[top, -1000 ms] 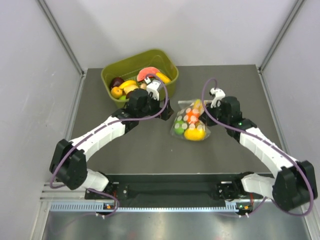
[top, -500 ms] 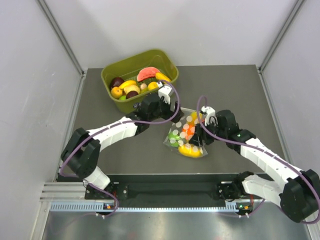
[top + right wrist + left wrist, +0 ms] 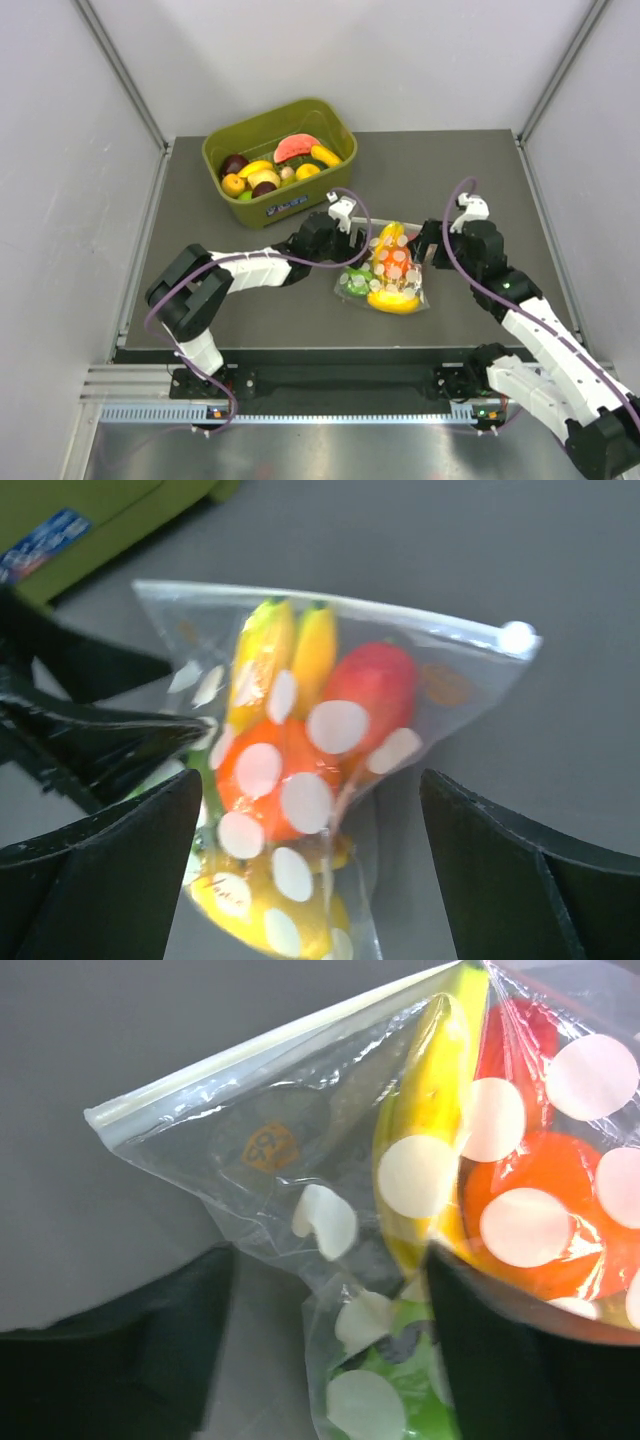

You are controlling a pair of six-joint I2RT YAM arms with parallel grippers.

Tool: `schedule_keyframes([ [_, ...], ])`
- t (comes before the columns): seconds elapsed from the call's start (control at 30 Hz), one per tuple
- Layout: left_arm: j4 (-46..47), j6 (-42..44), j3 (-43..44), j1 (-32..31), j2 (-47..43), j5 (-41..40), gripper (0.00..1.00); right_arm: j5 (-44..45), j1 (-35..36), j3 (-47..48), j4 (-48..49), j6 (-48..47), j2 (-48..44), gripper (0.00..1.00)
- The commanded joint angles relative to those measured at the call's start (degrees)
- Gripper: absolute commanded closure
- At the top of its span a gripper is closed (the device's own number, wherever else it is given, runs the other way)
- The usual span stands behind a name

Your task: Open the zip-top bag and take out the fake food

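Note:
The zip-top bag (image 3: 392, 268) lies on the dark table between my two grippers, its zip strip (image 3: 270, 1045) looking shut and a white slider (image 3: 517, 637) at one end. Inside it is the fake food: a yellow banana bunch (image 3: 430, 1110), an orange piece (image 3: 540, 1210), a red piece (image 3: 372, 685) and a green piece (image 3: 400, 1400). My left gripper (image 3: 352, 243) is at the bag's left side, open, and the bag's lower corner reaches in between its fingers (image 3: 120, 1350). On the bag's right my right gripper (image 3: 426, 250) stands open, the bag just ahead of its fingers (image 3: 520, 880).
An olive-green tub (image 3: 283, 205) with several toy fruits, a pink watermelon slice (image 3: 295, 148) among them, stands at the back left, close behind the left arm. Grey walls enclose the table on three sides.
My right gripper has opened, let go of the bag and drawn back to the right. The left gripper has swung down from the tub to the bag's left side. The bag shifted slightly.

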Motion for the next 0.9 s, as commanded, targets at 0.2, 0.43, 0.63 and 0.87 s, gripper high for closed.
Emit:
schedule_keyframes([
  [0.2, 5.6, -4.4, -5.7, 0.0, -1.9, 1.4, 0.76, 3.4, -7.3, -6.6, 5.6, 7.6, -2.7, 0.08],
  [0.43, 6.9, -5.9, -7.8, -0.2, -3.5, 3.6, 0.9, -15.5, -16.2, -15.1, 25.5, 11.0, -1.1, 0.11],
  [0.63, 7.0, -6.0, -8.8, -0.6, -3.5, 3.4, 0.93, -21.1, -17.7, -18.1, 39.0, 14.0, 2.0, 0.12],
  [0.87, 6.9, -5.8, -10.2, -1.3, -4.8, 2.6, 0.92, -23.7, -18.9, -16.7, 50.7, 15.2, 12.2, 0.13],
])
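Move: Barely 2 cm back and 3 cm below the left hand lies the bag's left edge; the green fruit is about 6 cm straight back of that hand, and the zip's left corner some 6 cm ahead and 2 cm left. From the right hand, the zip's right corner is roughly 5 cm ahead, 4 cm right and 9 cm below, the banana about 7 cm left, 2 cm ahead. Closing its fingers from nearly wide open, the left hand sinks 2 cm, pinches the bag's left edge beside the green fruit and eases back, about 3.5 cm in all. The open right hand swings right some 5 cm while dropping nearly 6, then comes back left, forward and slightly up, rolling its left side up 20 degrees, to finish close to the zip's right corner without gripping it. ##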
